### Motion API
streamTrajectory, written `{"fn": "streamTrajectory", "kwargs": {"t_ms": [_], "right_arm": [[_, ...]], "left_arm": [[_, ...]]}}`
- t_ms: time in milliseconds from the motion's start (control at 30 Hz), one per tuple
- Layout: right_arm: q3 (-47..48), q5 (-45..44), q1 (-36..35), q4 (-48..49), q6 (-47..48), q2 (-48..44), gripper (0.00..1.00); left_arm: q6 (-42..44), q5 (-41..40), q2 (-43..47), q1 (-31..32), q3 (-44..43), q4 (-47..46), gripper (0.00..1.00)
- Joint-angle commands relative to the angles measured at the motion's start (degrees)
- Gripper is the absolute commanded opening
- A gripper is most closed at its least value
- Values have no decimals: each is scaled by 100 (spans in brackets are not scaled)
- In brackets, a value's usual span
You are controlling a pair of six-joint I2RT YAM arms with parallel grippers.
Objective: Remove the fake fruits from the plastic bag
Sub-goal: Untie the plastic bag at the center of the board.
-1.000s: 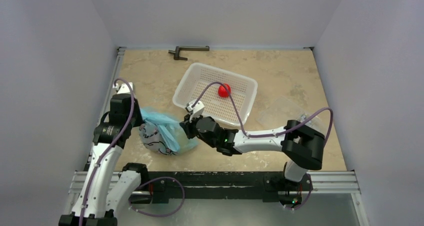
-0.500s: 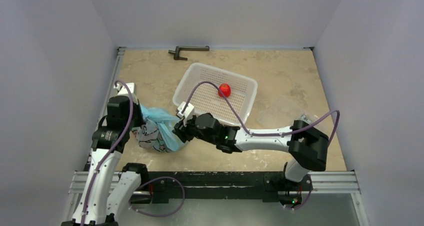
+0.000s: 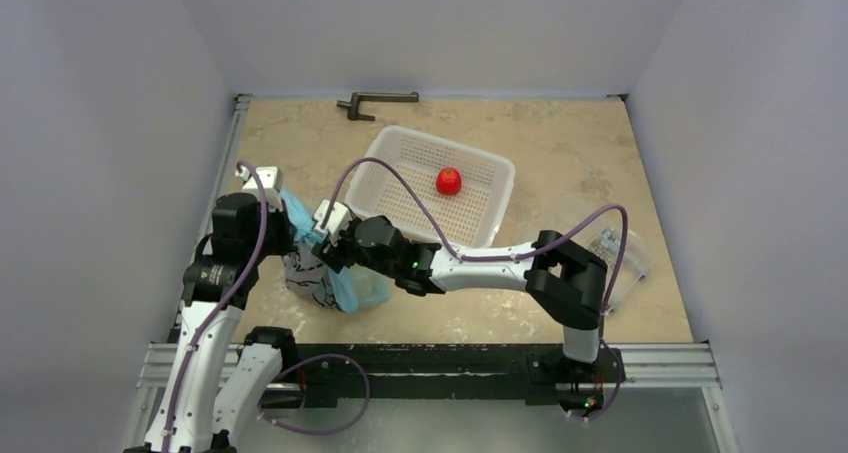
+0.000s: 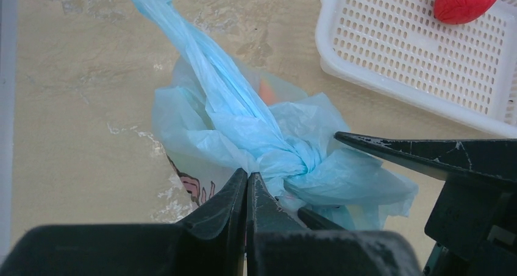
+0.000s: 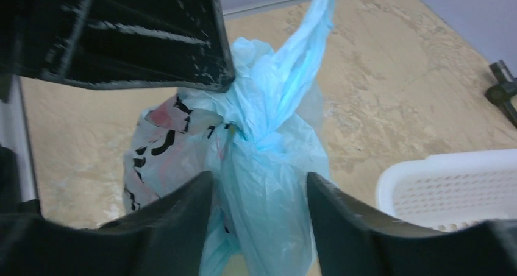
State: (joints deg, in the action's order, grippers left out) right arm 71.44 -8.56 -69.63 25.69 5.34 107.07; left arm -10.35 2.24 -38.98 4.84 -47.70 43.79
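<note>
The plastic bag (image 3: 322, 276) is light blue with a black-and-white print and knotted at the top (image 4: 286, 160). It sits on the table between both arms. My left gripper (image 4: 247, 177) is shut on a pinch of the bag just beside the knot, and one handle (image 4: 183, 38) stretches away from it. My right gripper (image 5: 259, 177) is open, its fingers straddling a hanging fold of the bag (image 5: 268, 215) below the knot. The fake fruits are hidden inside; only an orange patch (image 4: 266, 92) shows through the film.
A white perforated basket (image 3: 365, 168) stands just behind the bag with one small red fruit (image 3: 449, 181) in it. A clear plastic box (image 3: 600, 248) lies at the right. A dark metal bracket (image 3: 375, 101) rests by the back wall.
My right gripper has gone from shut to open and reached left from the bag's right side to its knot. The left gripper has stayed shut on the bag and pulled its top up slightly.
</note>
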Motion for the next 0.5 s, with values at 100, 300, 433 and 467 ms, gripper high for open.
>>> {"fn": "streamTrajectory", "kwargs": {"t_ms": [100, 300, 433, 467], "right_arm": [[77, -788, 46, 393, 113, -109, 28], [-194, -996, 46, 596, -211, -307, 0], [-526, -1057, 46, 724, -575, -558, 0], [-612, -1047, 46, 715, -726, -614, 0]], "left_arm": [[-200, -704, 68, -18, 14, -249, 0], [-364, -1518, -49, -19, 43, -142, 0], [-551, -2249, -97, -18, 42, 3, 0], [-582, -2370, -88, -18, 37, 35, 0]]}}
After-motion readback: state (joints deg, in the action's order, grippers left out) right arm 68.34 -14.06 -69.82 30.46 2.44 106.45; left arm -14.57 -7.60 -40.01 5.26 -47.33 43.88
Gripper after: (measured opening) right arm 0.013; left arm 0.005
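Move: The right hand's half-open fingers already straddle a blue strand of the bag. The knot lies about 2 cm ahead of that hand and 3 cm to its left, nearly level; the bag's body hangs about 4 cm back and 8 cm below. The white basket is some 14 cm ahead and 20 cm to its right, 14 cm lower. From the left hand, shut on a fold of the bag, the knot is about 4 cm to the right. The right fingers shut on the blue strand beside the knot, pinching it, as that hand edges about 1.5 cm forward; it then eases slightly back and right. The left hand, staying shut on its own fold of plastic, draws some 2.5 cm left, away from the knot, and turns about 10 degrees counter-clockwise. ##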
